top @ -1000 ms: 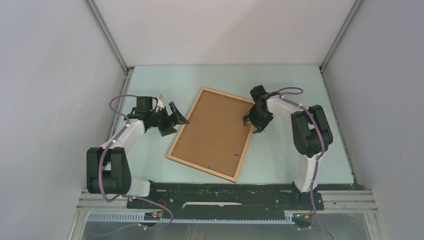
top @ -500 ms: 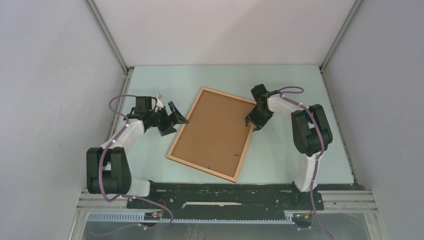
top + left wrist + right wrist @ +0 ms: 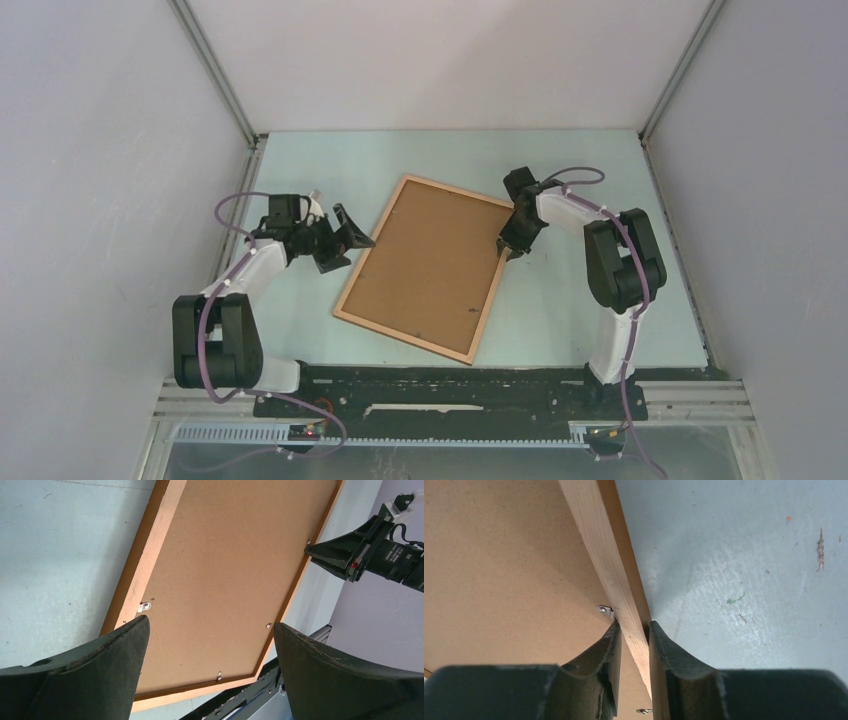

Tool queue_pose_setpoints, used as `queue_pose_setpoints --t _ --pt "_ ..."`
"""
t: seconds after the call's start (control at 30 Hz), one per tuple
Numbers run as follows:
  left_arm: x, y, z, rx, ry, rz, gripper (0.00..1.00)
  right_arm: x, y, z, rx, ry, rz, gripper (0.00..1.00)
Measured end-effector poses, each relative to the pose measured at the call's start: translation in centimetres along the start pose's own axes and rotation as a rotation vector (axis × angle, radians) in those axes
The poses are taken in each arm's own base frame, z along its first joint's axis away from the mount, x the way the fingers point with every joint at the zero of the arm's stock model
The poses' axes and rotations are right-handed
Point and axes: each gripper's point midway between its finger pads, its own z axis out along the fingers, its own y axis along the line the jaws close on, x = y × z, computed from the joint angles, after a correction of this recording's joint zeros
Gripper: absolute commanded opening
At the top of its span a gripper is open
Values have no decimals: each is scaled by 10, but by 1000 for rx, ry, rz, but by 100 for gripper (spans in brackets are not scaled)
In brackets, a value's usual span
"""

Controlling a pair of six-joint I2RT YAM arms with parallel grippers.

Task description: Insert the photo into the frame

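Observation:
The frame (image 3: 403,337) lies face down and slanted on the table, its thin light wood rail (image 3: 150,555) surrounding a brown backing board (image 3: 430,265). The photo is hidden. My right gripper (image 3: 507,245) sits at the frame's right rail. In the right wrist view the right gripper (image 3: 634,625) is shut on that rail (image 3: 599,545), one finger on the board side and one on the table side. My left gripper (image 3: 360,247) hovers just off the frame's left rail. In the left wrist view the left gripper (image 3: 210,622) is wide open with nothing between its fingers.
Small metal clips (image 3: 605,610) hold the backing board (image 3: 499,570) along the rail's inner edge. Pale green table (image 3: 734,555) lies to the right of the frame. White enclosure walls (image 3: 120,150) stand on three sides, and a black base rail (image 3: 450,390) runs along the near edge.
The right gripper's jaws have narrowed onto the frame's right rail and its wrist has shifted slightly farther back. The left arm and the frame have barely moved.

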Motion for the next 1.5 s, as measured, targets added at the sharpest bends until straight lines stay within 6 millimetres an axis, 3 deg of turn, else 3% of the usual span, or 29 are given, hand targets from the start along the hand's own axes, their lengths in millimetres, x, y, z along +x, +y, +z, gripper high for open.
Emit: queue_pose_setpoints --t 0.13,0.23,0.3,0.4,0.57,0.77,0.97,1.07,1.3,1.4,1.5 --pt "-1 0 0 -1 -3 0 100 -2 0 -1 -24 0 -92 4" --pt "-5 2 -4 -9 -28 4 100 -2 1 -2 -43 1 -157 38" --pt "-7 2 -8 -12 -48 6 100 -3 1 -3 -50 -7 -186 49" --pt "-10 2 -12 -14 -70 11 100 -9 1 -3 -58 -30 -212 58" --pt "-19 10 -16 -28 -98 -8 100 -14 -1 -3 -74 -49 -244 60" --pt "-24 27 -12 -60 -98 -58 100 1 0 -1 -153 -34 -270 60" --pt "-6 56 18 -89 32 -154 100 14 12 -2 -249 -41 -308 60" --pt "4 63 23 -94 68 -181 100 15 21 -3 -292 -43 -318 60" --pt "11 60 26 -30 61 -223 100 1 49 1 -384 -67 -326 61" --pt "16 58 25 -4 63 -229 100 -15 59 3 -392 -84 -329 67" --pt "22 54 25 18 85 -242 100 -21 54 1 -386 -78 -313 75"
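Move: The nearest stretch of the frame's left bar lies about 2 cm to the left of the left hand, level with it and some 8 cm below; the frame's near left corner is about 9 cm back and 7 cm left. The right hand already pinches the right bar at its fingertips, with a metal clip about 2 cm ahead and 2 cm left, the frame's far right corner about 9 cm ahead and 1 cm right. Turn the right gripper about 12 degrees counter-clockwise on the right bar, open it to let go, then swing its tips left and some 5 cm forward, the bar still between them. Shift the wide-open left gripper left, then sink it about 7 cm to straddle the left bar and draw it slightly right and back, bringing its outer finger against the bar's outside. ##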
